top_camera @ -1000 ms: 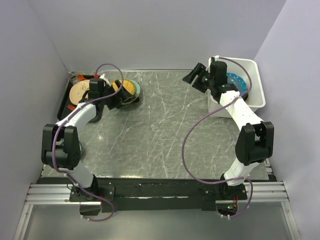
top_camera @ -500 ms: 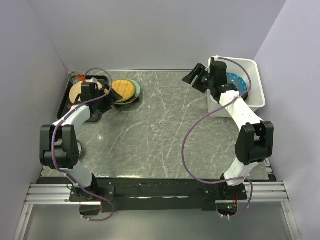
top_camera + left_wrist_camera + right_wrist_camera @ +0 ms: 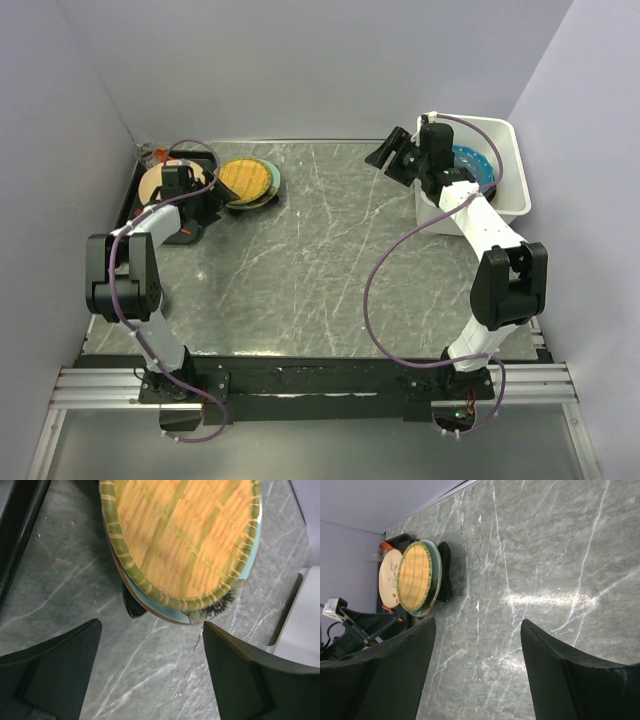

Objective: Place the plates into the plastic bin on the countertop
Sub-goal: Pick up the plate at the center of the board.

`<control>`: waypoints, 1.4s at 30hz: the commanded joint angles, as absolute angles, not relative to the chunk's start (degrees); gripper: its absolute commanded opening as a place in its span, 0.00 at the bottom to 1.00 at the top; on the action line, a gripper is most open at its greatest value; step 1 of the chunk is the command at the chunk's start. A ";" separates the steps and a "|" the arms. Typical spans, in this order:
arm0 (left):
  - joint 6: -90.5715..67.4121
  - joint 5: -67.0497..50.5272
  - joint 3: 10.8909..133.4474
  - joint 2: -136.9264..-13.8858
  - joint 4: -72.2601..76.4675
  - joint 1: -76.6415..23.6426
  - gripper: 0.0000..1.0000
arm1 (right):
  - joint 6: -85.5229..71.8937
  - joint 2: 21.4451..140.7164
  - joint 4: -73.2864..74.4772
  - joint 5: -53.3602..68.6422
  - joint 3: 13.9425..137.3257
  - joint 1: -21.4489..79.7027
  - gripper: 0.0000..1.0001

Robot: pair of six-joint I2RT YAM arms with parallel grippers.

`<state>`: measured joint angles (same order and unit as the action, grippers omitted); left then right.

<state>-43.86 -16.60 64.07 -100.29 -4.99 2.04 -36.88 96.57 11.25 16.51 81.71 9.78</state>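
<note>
A stack of plates (image 3: 248,182) lies on the countertop (image 3: 320,260) at the back left, its top plate orange with a straw-weave look and a green rim (image 3: 185,535), over a teal plate (image 3: 175,616). My left gripper (image 3: 212,190) sits just left of the stack, open, with only bare stone between its fingers (image 3: 55,670). A cream plate (image 3: 158,182) lies on the tray behind it. The plastic bin (image 3: 515,190) stands at the back right with a teal dotted plate (image 3: 472,160) inside. My right gripper (image 3: 392,150) hangs open and empty, left of the bin.
A flat black tray (image 3: 133,200) lies along the left wall beside the plate stack. In the right wrist view the stack (image 3: 420,577) and the cream plate (image 3: 389,577) show far across the stone. Purple walls close in on both sides and the back.
My left gripper has drawn back to the left, off the plate stack, and its elbow has shifted slightly away from the left wall. The stack stays put. The right arm has not moved.
</note>
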 commanded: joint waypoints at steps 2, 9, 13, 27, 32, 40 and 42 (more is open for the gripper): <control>-45.09 -16.70 68.99 -103.79 -2.55 2.64 0.81 | -35.51 95.89 10.72 16.08 81.65 10.02 0.76; -45.88 -17.40 70.66 -107.40 -1.85 2.99 0.63 | -35.25 96.15 11.07 15.91 81.65 9.84 0.76; -45.53 -18.54 71.10 -108.89 -1.49 3.08 0.46 | -35.33 96.77 11.34 16.17 82.00 9.84 0.76; -44.21 -18.29 65.48 -103.98 -1.84 3.16 0.11 | -36.03 96.59 10.55 16.79 80.86 9.93 0.76; -43.95 -17.58 64.86 -100.99 -3.43 3.16 0.04 | -36.12 96.24 10.28 17.14 80.16 10.02 0.76; -43.68 -15.91 64.52 -98.53 -6.50 3.25 0.01 | -36.91 95.72 9.23 18.02 78.93 10.46 0.76; -43.86 -15.73 63.90 -98.09 -6.24 3.25 0.01 | -36.74 95.71 8.35 19.15 78.58 11.16 0.76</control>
<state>-46.68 -17.52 64.84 -101.91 -5.72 3.55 -36.60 96.71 11.57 17.50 79.02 9.96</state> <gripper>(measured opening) 0.202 0.757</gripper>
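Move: The woven yellow plate, on top of the stack, has its middle about 8 cm ahead of the left hand, 5 cm to its right and 3 cm below. The teal plate showing beneath it is about 8 cm ahead, 7 cm to the right and 5 cm down. The peach plate in the black tray lies some 14 cm left, 5 cm ahead and 8 cm down. From the right hand, the woven plate lies roughly 33 cm left, 3 cm ahead and 17 cm lower. The left fingers pinch the near-left rim of the woven plate: the hand slides forward about 3.5 cm while dipping 2.5 cm, closing as it goes, with hardly any turn of the wrist. Once shut on the rim it draws back towards the robot about as far, easing up some 1 cm. The right hand sinks about 2 cm late on, empty and open. ##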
